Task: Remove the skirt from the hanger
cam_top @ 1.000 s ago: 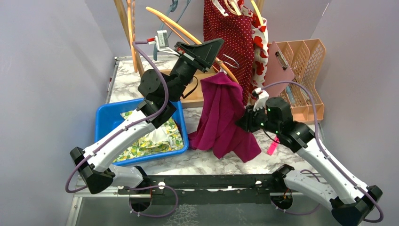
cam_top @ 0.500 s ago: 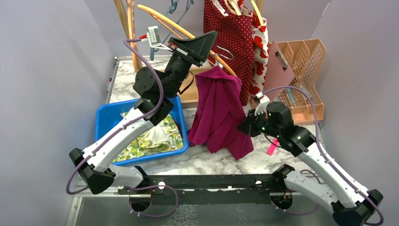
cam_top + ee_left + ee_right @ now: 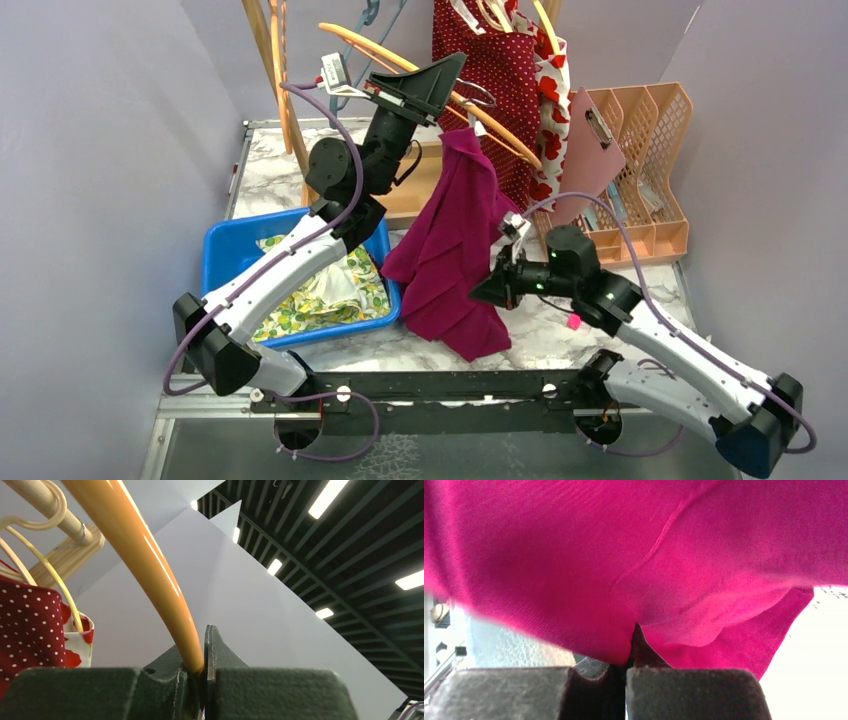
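A magenta skirt [image 3: 455, 250] hangs in folds from one arm of an orange hanger [image 3: 500, 135]. The hanger is tilted, and its other arm rises to the upper left. My left gripper [image 3: 445, 75] is high at the back, shut on the hanger rod [image 3: 145, 560]; in the left wrist view the rod is pinched between the fingertips of the gripper [image 3: 200, 665]. My right gripper [image 3: 488, 290] is at the skirt's lower right edge, shut on a fold of the cloth. In the right wrist view the skirt [image 3: 624, 555] fills the frame, pinched at the gripper [image 3: 630, 647].
A blue bin [image 3: 215, 255] with floral cloth sits on the left. Wooden rack posts [image 3: 275, 70] and a red polka-dot garment [image 3: 490, 60] stand at the back. A pink clipboard [image 3: 590, 140] and an orange organizer [image 3: 650, 140] are at the right. A small pink item [image 3: 574, 322] lies by the right arm.
The left gripper has turned the hanger a little, so the skirt hangs longer. The right gripper has closed on the skirt's edge and moved left and nearer.
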Controlling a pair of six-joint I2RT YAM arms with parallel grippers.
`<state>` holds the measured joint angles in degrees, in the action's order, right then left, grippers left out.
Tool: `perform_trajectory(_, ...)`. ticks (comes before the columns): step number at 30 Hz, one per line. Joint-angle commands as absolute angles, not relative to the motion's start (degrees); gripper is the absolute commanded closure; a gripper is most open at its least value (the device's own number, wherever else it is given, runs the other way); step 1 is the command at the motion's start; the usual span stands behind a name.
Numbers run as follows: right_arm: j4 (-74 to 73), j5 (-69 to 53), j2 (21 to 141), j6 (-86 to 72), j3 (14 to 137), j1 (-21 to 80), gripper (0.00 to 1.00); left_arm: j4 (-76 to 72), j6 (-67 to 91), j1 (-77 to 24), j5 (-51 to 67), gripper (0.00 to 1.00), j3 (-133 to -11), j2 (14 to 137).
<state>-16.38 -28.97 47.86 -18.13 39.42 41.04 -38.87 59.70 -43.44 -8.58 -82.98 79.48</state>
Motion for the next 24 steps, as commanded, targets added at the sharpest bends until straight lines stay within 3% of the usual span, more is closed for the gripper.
perform_trajectory(1, -16.9, -25.4, 58.4, -19.6, 41.4, 41.4, 0.93, -51.3, 67.8, -43.0, -9.7, 1.0, -84.6, 79.2)
perform_trajectory(3, -24.8, -21.7, 62.7, -19.6, 47.3, 41.4, 0.74, -51.1, 69.6, -42.9, -8.9, 1.0, -83.2, 78.4)
perform_trajectory(5, -34.5, -16.6, 63.3, -18.0, 53.6, 41.4, 0.48, -51.1, 71.0, -42.5, -7.4, 1.0, -80.3, 76.8)
perform_trajectory(8, -46.6, -12.7, 58.3, -13.5, 61.5, 41.4, 0.26, -51.2, 70.5, -42.4, -5.8, 1.0, -75.3, 74.2)
perform_trajectory(11, -48.1, -19.6, 50.5, -9.7, 65.2, 41.4, 0.1, -51.0, 68.1, -42.4, -3.9, 1.0, -73.2, 72.8)
perform_trajectory(14, -52.3, -23.6, 46.6, -8.6, 67.8, 41.4, 0.04, -50.4, 71.0, -42.1, -6.0, 1.0, -71.3, 72.1)
perform_trajectory(17, -59.5, -15.9, 47.5, -9.0, 74.2, 41.4, 0.04, -45.4, 73.4, -42.0, -9.0, 1.0, -71.0, 71.1)
perform_trajectory(20, -62.4, -7.2, 50.7, -8.4, 85.4, 41.4, 0.04, -25.8, 75.4, -42.0, -12.1, 1.0, -74.2, 69.2)
perform_trajectory(24, -60.2, -0.8, 55.4, -6.6, 93.9, 41.4, 0.06, -11.5, 77.7, -42.0, -13.3, 1.0, -76.6, 67.7)
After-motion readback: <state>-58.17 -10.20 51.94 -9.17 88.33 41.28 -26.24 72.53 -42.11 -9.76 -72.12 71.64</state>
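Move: The magenta skirt's closed right fingers sit at its near right edge: its middle is about 6 cm left, 4 ahead and 6 above that hand. From the same hand the blue tray lies some 33 cm left, 12 ahead and 18 below; the pink clip 22 cm right, 8 ahead and 19 below. From the left hand, which holds the orange hanger, the skirt's middle is about 32 cm below and 11 back, with no sideways offset; the dotted skirt hangs 15 cm ahead, 4 right, 12 below. The right fingers let go of the magenta skirt's edge, opening wide as they first dip forward and down 3–4 cm; the hand then reverses and climbs fast, ending about 18 cm higher and 7 cm to the right, tipping up some 15 degrees and turning clockwise. The left hand keeps its pinch on the orange hanger and lowers it about 7 cm, tilting down late on. ##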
